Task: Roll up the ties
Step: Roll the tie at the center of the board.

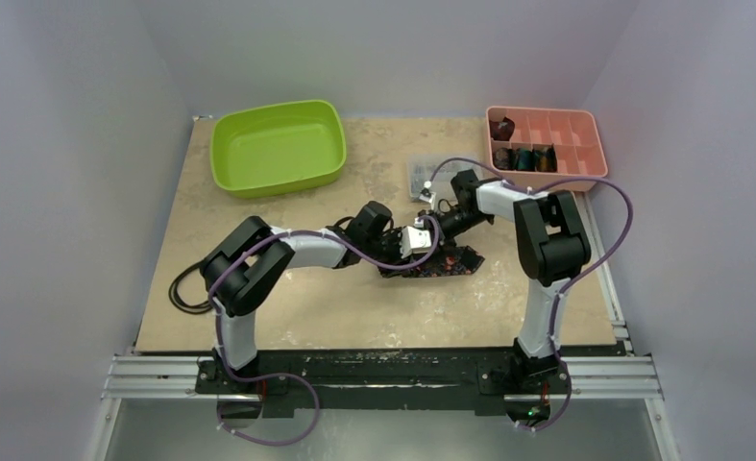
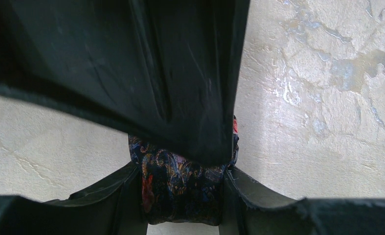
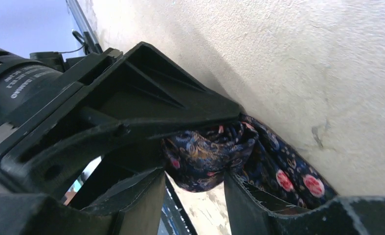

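A dark tie [image 1: 446,264] with red-pink floral dots lies mid-table, one end wound into a coil. My left gripper [image 1: 420,255] reaches in from the left. In the left wrist view it [image 2: 183,169] is shut on the coil [image 2: 180,196], with both fingers pressed on the fabric. My right gripper [image 1: 438,240] comes in from the right. In the right wrist view its jaws [image 3: 195,174] stand apart, the coil's bulge [image 3: 210,152] resting between the tips. The tie's flat tail [image 3: 293,178] trails to the right. A left finger [image 3: 146,98] lies over the coil.
A green tub [image 1: 278,146] stands at the back left. A pink compartment tray [image 1: 585,144] at the back right holds rolled coils [image 1: 527,158]. A clear plastic box [image 1: 422,173] sits behind the grippers. A black cable [image 1: 186,293] loops at the table's left edge.
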Action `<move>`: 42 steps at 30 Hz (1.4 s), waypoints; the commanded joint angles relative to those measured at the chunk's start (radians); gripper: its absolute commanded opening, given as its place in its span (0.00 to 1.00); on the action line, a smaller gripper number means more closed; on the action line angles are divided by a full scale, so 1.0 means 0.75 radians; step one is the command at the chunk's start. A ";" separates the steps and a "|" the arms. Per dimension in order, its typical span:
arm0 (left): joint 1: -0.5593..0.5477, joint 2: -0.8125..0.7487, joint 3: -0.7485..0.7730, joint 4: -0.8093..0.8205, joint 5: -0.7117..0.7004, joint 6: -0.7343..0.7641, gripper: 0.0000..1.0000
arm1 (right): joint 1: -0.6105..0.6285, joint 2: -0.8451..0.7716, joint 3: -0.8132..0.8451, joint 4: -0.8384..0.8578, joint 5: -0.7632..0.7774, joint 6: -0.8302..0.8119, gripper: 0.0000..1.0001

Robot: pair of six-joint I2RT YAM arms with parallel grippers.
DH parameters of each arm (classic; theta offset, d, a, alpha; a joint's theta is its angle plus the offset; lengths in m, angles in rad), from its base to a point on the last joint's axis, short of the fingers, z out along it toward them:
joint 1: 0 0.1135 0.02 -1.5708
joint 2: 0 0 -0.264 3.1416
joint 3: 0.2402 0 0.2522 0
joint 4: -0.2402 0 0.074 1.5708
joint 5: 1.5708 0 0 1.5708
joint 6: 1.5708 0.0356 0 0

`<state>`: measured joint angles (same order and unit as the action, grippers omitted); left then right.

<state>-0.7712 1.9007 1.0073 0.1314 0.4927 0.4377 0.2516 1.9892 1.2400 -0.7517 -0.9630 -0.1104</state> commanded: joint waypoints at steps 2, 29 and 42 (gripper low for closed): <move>-0.010 0.062 -0.009 -0.238 -0.081 0.005 0.40 | 0.019 0.081 0.051 0.077 -0.067 0.057 0.47; 0.005 0.067 0.060 0.223 0.211 -0.112 0.69 | -0.131 0.277 -0.023 -0.022 0.306 -0.052 0.00; -0.078 -0.074 0.004 -0.039 0.037 0.106 0.80 | -0.091 0.281 -0.052 -0.103 0.353 -0.160 0.00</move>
<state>-0.8291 1.9137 1.0676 0.1070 0.5354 0.4419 0.1551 2.1574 1.2411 -0.8715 -0.9413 -0.1387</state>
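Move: The rolled part of the tie sits clamped between the left hand's fingers, level with its hand point. From the open right hand, that roll's middle is about 2 cm to the left and some 3 cm below, neither ahead nor back. The tie's loose end lies roughly 9 cm to the right hand's right and 5 cm below it. The clear plastic box is about 19 cm ahead of it, 3 cm to its right and 4 cm lower. The right hand dips about a centimetre left and down onto the roll's top, shuts its fingers there, then sweeps some 4.5 cm right and 3.5 cm down over it to the strip close at its right side, tipping its wrist about 15 degrees and staying there shut, low at the board. As that sweep begins, the left hand opens wide off the roll's two ends, then follows about 3 cm to the right, finally easing back and rising a little, its open fingers still astride the roll. ##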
